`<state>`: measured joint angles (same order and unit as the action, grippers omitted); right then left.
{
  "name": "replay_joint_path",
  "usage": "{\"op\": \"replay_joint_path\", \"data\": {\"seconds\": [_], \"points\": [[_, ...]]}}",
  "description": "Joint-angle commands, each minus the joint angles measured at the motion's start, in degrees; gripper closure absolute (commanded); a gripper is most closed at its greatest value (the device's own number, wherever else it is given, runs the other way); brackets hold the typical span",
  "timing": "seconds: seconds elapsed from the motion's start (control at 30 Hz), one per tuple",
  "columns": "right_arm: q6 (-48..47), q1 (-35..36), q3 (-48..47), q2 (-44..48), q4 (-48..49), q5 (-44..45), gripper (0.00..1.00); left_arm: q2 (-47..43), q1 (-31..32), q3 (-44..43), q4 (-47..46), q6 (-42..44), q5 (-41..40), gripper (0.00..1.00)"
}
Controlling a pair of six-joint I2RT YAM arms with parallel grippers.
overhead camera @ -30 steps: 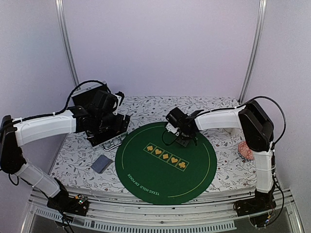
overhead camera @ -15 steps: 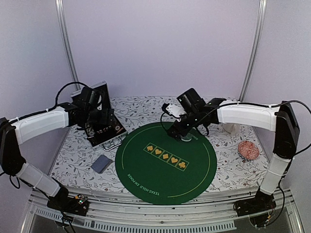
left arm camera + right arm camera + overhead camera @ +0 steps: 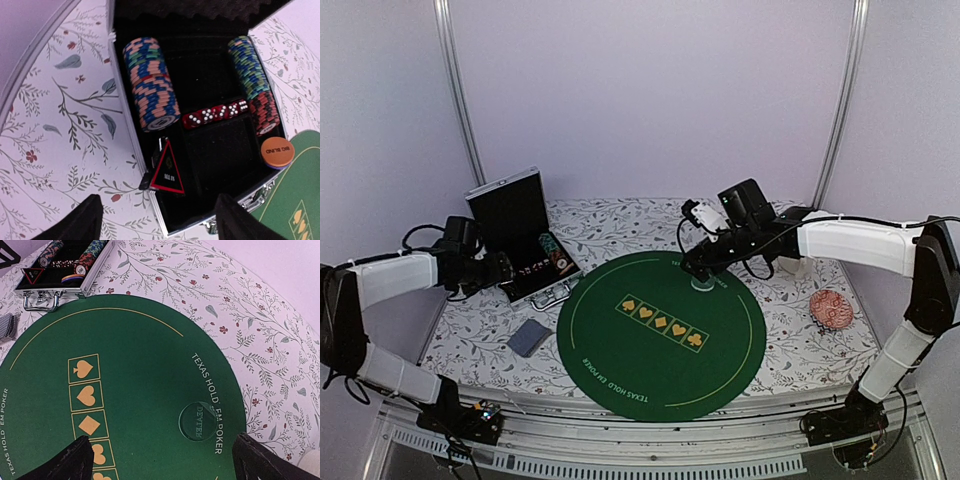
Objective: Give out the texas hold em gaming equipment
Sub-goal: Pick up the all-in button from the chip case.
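An open black case lies left of the green mat. Inside it are two rows of multicoloured poker chips, red dice, an orange round disc and a red-edged triangle marker. My left gripper hovers open at the case's left side, above the triangle. A clear disc lies flat on the mat's far edge. Just above and behind that disc, my right gripper is open and empty. A grey-blue card deck rests near the mat's left rim.
The round green mat fills the middle of the flowered tablecloth. The case lid stands upright at the back left. A white mug sits behind my right arm, and a red patterned object lies at the right edge.
My right gripper opened, left the clear disc on the mat, then rose. My left arm moved leftward and down over the case.
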<state>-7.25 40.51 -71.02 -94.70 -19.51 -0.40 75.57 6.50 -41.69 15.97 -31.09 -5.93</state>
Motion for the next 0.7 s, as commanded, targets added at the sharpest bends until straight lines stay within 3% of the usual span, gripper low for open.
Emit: {"op": "replay_joint_path", "data": {"seconds": [0.0, 0.47, 0.67], "points": [[1.4, 0.2, 1.0, -0.6, 1.5, -0.6, 0.01, 0.9, -3.9, 3.1, -5.1, -2.8, 4.9, 0.26], [1.5, 0.2, 1.3, -0.9, 2.1, -0.4, 0.01, 10.1, -5.3, 2.1, -9.9, -1.3, 9.0, 0.48], [1.4, 0.2, 3.1, -0.4, 2.1, -0.2, 0.01, 9.7, -5.3, 2.2, -9.7, -1.2, 8.2, 0.69]]}}
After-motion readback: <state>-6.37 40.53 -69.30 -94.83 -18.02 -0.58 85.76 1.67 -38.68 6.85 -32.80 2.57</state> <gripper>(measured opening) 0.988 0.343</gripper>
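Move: The all-in button stands in the near-left part of the chip case, some 7 cm below my left hand, about 2 cm ahead and 1 cm to the right. The pink-and-blue chip stack lies about 8 cm beyond the button and 2 cm to its left; the red dice are about 6 cm beyond and 6 cm right of it, the big blind button 5 cm beyond and 13 cm right. From my right hand the all-in button lies roughly 52 cm left, 1 cm ahead and 14 cm down. I sink my left hand about 5.5 cm, nearly straight down, onto the all-in button at the near-left edge of the case, swaying a centimetre or so left and most of the way back on the way. As it drops I narrow the fingers from wide open to about a third, so the tips come in around the button's near end, and the wrist rolls only slightly. ##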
